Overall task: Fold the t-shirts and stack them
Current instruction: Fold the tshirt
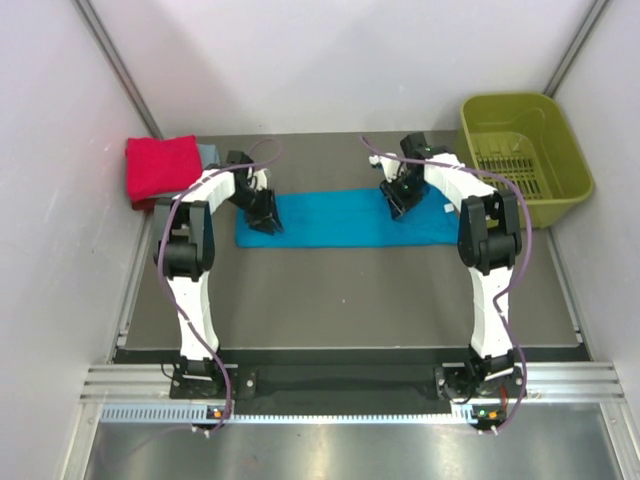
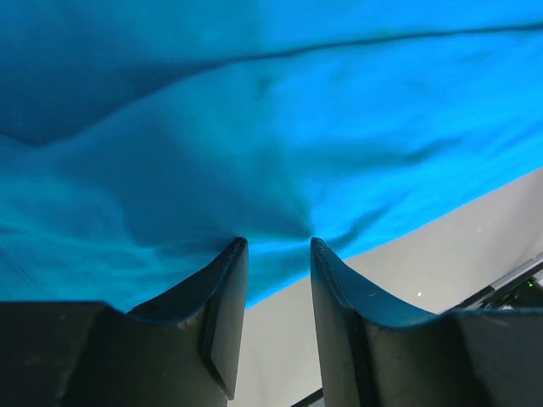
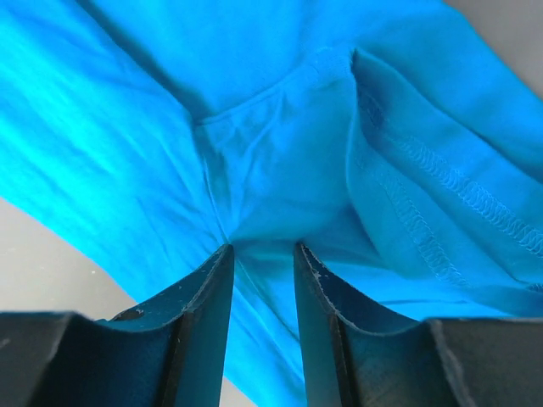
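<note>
A bright teal-blue t-shirt (image 1: pixel 340 220) lies folded into a long strip across the dark table (image 1: pixel 350 290). My left gripper (image 1: pixel 265 222) stands at the strip's left end, my right gripper (image 1: pixel 395 207) near its right end. In the left wrist view the gripper (image 2: pixel 278 246) is open, tips at the near edge of the teal cloth (image 2: pixel 280 127), bare table showing through the gap. The right gripper (image 3: pixel 263 250) is also open, tips resting on rumpled teal cloth (image 3: pixel 280 153) beside a stitched hem. A folded red t-shirt (image 1: pixel 160 167) sits at the back left on a pale grey-blue one (image 1: pixel 208 153).
An olive-green plastic basket (image 1: pixel 505 98) stands at the back right corner, just beyond the right arm. White walls close in the table on the left, back and right. Purple cables loop over both arms.
</note>
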Controlling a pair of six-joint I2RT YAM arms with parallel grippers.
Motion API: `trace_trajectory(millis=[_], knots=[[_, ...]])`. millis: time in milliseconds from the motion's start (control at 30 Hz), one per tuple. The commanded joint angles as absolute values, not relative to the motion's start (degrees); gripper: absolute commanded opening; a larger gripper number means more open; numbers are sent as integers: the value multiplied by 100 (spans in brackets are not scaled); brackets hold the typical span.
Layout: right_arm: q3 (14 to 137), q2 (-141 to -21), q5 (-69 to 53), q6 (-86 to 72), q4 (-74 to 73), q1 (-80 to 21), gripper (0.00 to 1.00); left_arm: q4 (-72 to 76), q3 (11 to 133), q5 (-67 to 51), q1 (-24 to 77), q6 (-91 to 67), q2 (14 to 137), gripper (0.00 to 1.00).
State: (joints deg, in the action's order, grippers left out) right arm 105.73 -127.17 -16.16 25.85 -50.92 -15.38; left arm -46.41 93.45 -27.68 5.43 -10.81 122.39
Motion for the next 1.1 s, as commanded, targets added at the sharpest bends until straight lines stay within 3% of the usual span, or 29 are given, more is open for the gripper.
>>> trace_trajectory(millis=[0,567,867,1067], knots=[[10705,-12603,-1899,2479,-5107,-1582,35,-4553,9404,-2865,475,-1090,12321,40],[12338,-13728,-432,2268,-4193,-1600,36,-4491,8807,-2470,475,-1178,12182,39],[12928,-13193,-369,2399,-3788,-1933,38,-4447,8587,-2233,475,-1125,12085,39],[12193,-12632,-308,2461,-3902,-1942,38,-4491,8692,-2206,466,-1116,12094,39]])
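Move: The blue t-shirt lies folded into a long strip under both my hands, about 2 cm below them. Its middle is some 13 cm to the left of my right hand and 2 cm back, with the bunched sleeve about 5 cm ahead and 5 cm to the right, and the green bin roughly 30 cm right and 12 cm ahead. From my left hand the strip's middle is about 20 cm right and 3 cm ahead, and the red cloth pile some 28 cm left and 15 cm ahead. With fingers kept partly open, my right hand first stays on the t-shirt, then sweeps forward about 12 cm, dipping slightly against the cloth and pushing it ahead, before lifting some 7 cm clear and veering a little left as the fingertips tilt forward about 25 degrees. My left hand settles 1 cm down onto the left part and holds there, easing back about 1 cm. ##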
